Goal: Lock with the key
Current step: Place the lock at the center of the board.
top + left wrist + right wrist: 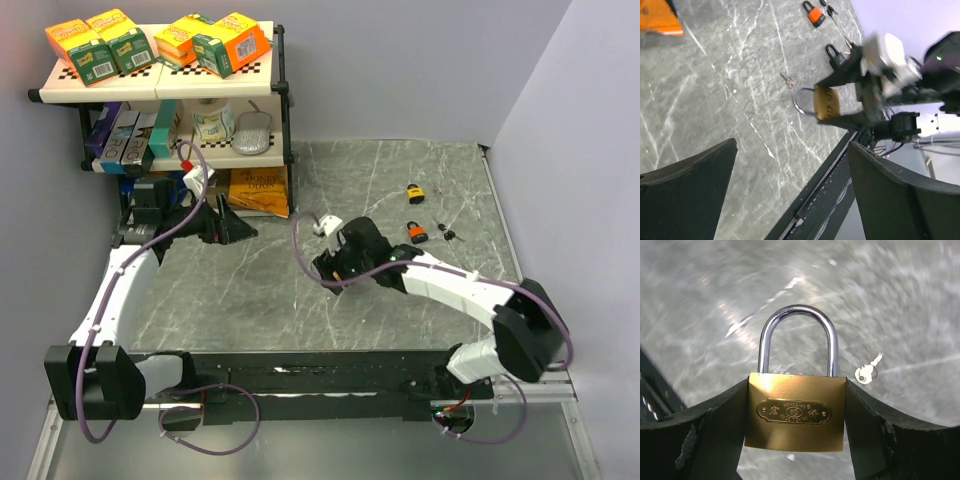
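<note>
A brass padlock [796, 412] with a steel shackle is clamped by its two sides in my right gripper [795, 440], held above the marble table; both shackle legs meet the body. The left wrist view shows the same padlock [827, 102] in the right gripper's black fingers [840, 77]. A small silver key [867, 372] lies loose on the table just beyond the padlock, also visible as the key [786, 80] in the left wrist view. My left gripper [790, 190] is wide open and holds nothing. It sits at the left [235, 225], apart from the right gripper [325, 265].
An orange padlock [418, 233], a yellow-black padlock [414, 192] and small dark keys [450, 236] lie at the right. A two-level shelf [160, 85] with boxes stands at the back left, an orange packet [258, 192] below it. A black rail [300, 365] runs along the near edge.
</note>
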`<state>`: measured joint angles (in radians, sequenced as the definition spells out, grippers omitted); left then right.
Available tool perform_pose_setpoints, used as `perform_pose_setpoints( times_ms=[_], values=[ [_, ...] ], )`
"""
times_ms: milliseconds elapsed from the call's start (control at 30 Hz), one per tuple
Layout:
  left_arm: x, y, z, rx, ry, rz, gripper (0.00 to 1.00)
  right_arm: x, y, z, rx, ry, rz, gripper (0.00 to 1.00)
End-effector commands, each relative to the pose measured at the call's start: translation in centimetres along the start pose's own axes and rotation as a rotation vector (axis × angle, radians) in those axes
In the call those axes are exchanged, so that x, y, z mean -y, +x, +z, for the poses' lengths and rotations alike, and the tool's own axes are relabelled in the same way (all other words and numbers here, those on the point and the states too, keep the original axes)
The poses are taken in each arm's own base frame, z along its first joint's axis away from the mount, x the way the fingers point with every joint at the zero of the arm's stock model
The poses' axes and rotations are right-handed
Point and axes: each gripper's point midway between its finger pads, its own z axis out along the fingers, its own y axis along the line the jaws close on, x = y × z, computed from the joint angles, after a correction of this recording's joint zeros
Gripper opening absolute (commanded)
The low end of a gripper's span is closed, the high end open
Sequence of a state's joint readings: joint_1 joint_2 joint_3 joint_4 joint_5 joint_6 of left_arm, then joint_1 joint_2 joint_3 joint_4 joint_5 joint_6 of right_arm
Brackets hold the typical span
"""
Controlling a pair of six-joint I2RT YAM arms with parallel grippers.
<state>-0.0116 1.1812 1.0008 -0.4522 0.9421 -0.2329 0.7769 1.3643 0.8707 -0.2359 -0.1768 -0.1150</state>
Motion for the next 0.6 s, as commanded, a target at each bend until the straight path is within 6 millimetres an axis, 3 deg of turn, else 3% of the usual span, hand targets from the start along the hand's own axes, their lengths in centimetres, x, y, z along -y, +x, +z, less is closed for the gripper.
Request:
perform_pose_setpoints(
  times_ms=[0, 67, 267, 367, 567],
  values=[
    [-0.6, -0.2, -0.9, 0.044, -0.052, -0.051, 0.96, 2.3, -3.8, 1.1, 0.090, 0.104, 0.296, 0.18],
    [-0.7, 0.1, -1.2, 0.045, -0.061, -0.056, 0.96, 2.7, -4.7, 1.6, 0.137, 0.119, 0.337, 0.18],
    [-1.1, 0.4, -1.0, 0.038, -0.050, -0.076, 0.96, 5.0, -2.9, 4.6, 0.068, 0.275, 0.496, 0.15],
    [-1.7, 0.0, -0.7, 0.031, -0.049, -0.082, 0.96, 6.0, -3.6, 5.9, 0.069, 0.355, 0.547, 0.09],
    [-2.7, -1.2, -0.1, 0.023, -0.032, -0.094, 0.96, 6.9, -2.6, 8.0, 0.031, 0.452, 0.588, 0.08]
  ],
)
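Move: The right hand already holds the brass lock; its spot at mid-board lies about 9 cm ahead, 1 cm left and 10 cm below. A small key ring lies roughly 6 cm ahead and 4 cm right of this hand, the orange lock 13 cm ahead and 19 right, the black lock level and 19 right, all on the board. From the left hand the spot is some 4 cm ahead, 18 right and 22 below. Right hand carries the brass lock 7 cm forward and 6 down towards mid-board, turning 35 degrees clockwise; left sinks slightly. ##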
